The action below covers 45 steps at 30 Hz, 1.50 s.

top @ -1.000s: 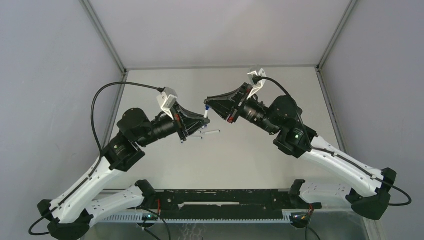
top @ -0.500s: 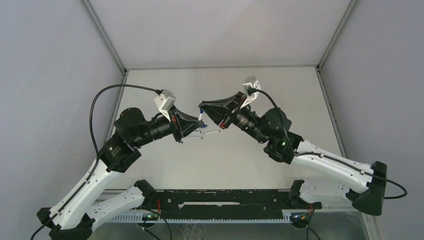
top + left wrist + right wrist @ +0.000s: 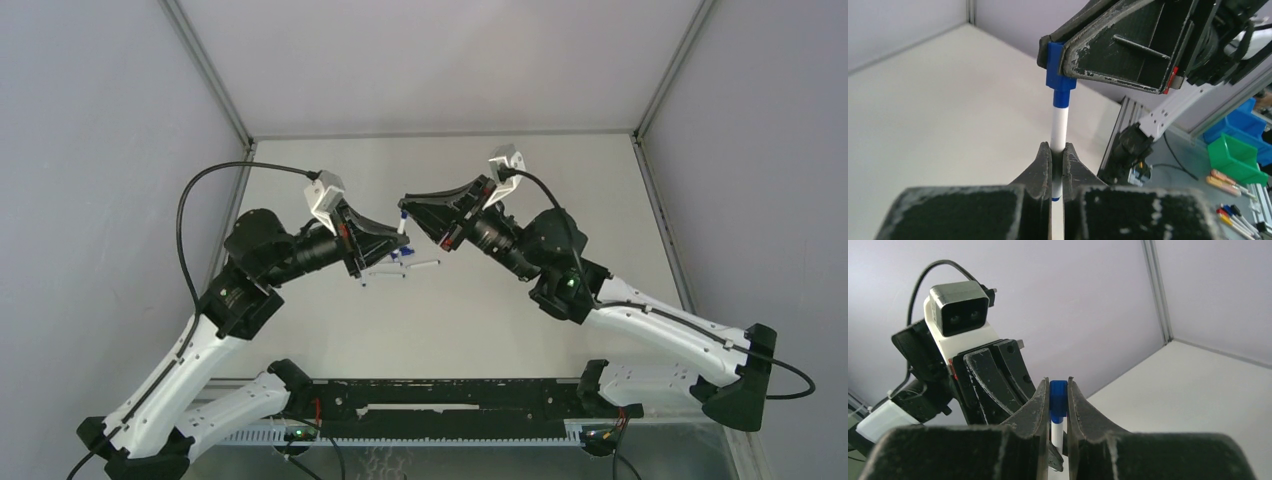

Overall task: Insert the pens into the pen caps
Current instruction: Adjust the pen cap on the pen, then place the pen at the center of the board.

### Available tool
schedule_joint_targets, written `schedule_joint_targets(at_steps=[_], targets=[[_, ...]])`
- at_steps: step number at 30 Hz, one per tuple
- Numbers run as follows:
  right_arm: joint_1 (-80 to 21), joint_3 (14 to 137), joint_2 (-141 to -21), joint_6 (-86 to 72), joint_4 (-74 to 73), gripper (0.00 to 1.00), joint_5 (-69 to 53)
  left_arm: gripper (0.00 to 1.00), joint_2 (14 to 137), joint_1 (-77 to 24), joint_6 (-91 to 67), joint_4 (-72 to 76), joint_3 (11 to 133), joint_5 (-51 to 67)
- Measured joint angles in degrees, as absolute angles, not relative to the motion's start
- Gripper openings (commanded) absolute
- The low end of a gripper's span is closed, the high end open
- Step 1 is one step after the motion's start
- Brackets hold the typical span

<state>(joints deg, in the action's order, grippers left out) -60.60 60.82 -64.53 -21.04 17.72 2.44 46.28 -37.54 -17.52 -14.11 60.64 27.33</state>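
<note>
My left gripper (image 3: 1058, 150) is shut on a thin white pen (image 3: 1059, 125), which stands up out of its fingers. A dark blue pen cap (image 3: 1060, 75) sits over the pen's top end, and my right gripper (image 3: 1058, 390) is shut on it. From the right wrist, the cap (image 3: 1058, 399) sits between the fingertips with the white pen (image 3: 1056, 432) just below it. From above, the left gripper (image 3: 397, 240) and the right gripper (image 3: 404, 207) meet tip to tip over the table's middle. The pen (image 3: 402, 226) spans the small gap between them.
A few loose white pens (image 3: 424, 264) (image 3: 383, 272) lie on the table (image 3: 520, 300) just below the grippers, with a small blue piece (image 3: 396, 257) between them. Grey walls close in the back and sides. A black rail (image 3: 440, 395) runs along the near edge.
Both grippers have shifted a little to the left and slightly away from the bases, staying tip to tip. The pen stays in the left gripper and the cap in the right.
</note>
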Motion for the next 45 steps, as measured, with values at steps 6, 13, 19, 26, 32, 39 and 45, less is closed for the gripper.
schedule_joint_targets(at_steps=[6, 13, 19, 26, 32, 39, 45], targets=[[-58.3, 68.2, -65.3, -20.7, 14.2, 0.3, -2.8, 0.0, 46.4, -37.1, -19.2, -5.3, 60.6, 28.9], [-57.6, 69.7, -65.6, -20.2, 7.0, 0.45, -11.5, 0.0, 44.8, -35.8, -20.0, 5.0, 58.9, 25.5], [-57.3, 69.7, -63.4, -17.5, 2.1, 0.47, -13.5, 0.0, 43.6, -35.8, -20.2, 6.4, 56.4, 23.1], [-57.3, 67.2, -57.5, -16.1, -4.5, 0.47, -6.0, 0.0, 45.0, -35.6, -20.9, -1.5, 55.8, 11.3], [-57.1, 58.9, -53.9, -17.5, -9.1, 0.47, -2.0, 0.0, 46.8, -33.3, -24.1, -10.4, 47.4, -2.9], [-57.0, 50.5, -52.1, -21.0, -13.7, 0.47, -1.4, 0.0, 56.8, -23.3, -29.6, -17.7, 38.0, -6.1], [-56.7, 50.3, -51.3, -21.8, -15.0, 0.47, -1.5, 0.0, 69.2, -17.6, -30.0, -18.7, 39.5, -8.0]])
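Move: The left hand grips the pen's white body, and the right fingers are shut on its blue cap, some 6 cm above the left hand. The left hand's goal is bare table about 15 cm ahead, 17 cm to its left and 36 cm below. Flanking that spot, the finished capped pen lies 17 cm ahead and 14 cm left, an uncapped pen about 17 ahead and 9 left, and the loose caps 20 ahead and 5 left, all at table height. The right fingers open and let go of the cap as both hands rise a few centimetres; the right hand then backs off down about 15 cm and to the right, tipping down. The left hand keeps its pinch on the pen and, after the rise, swoops down, left and forward, ending some 30 cm lower, its fingers swinging from pointing right to forward and down, towards the table beside the finished pen. ##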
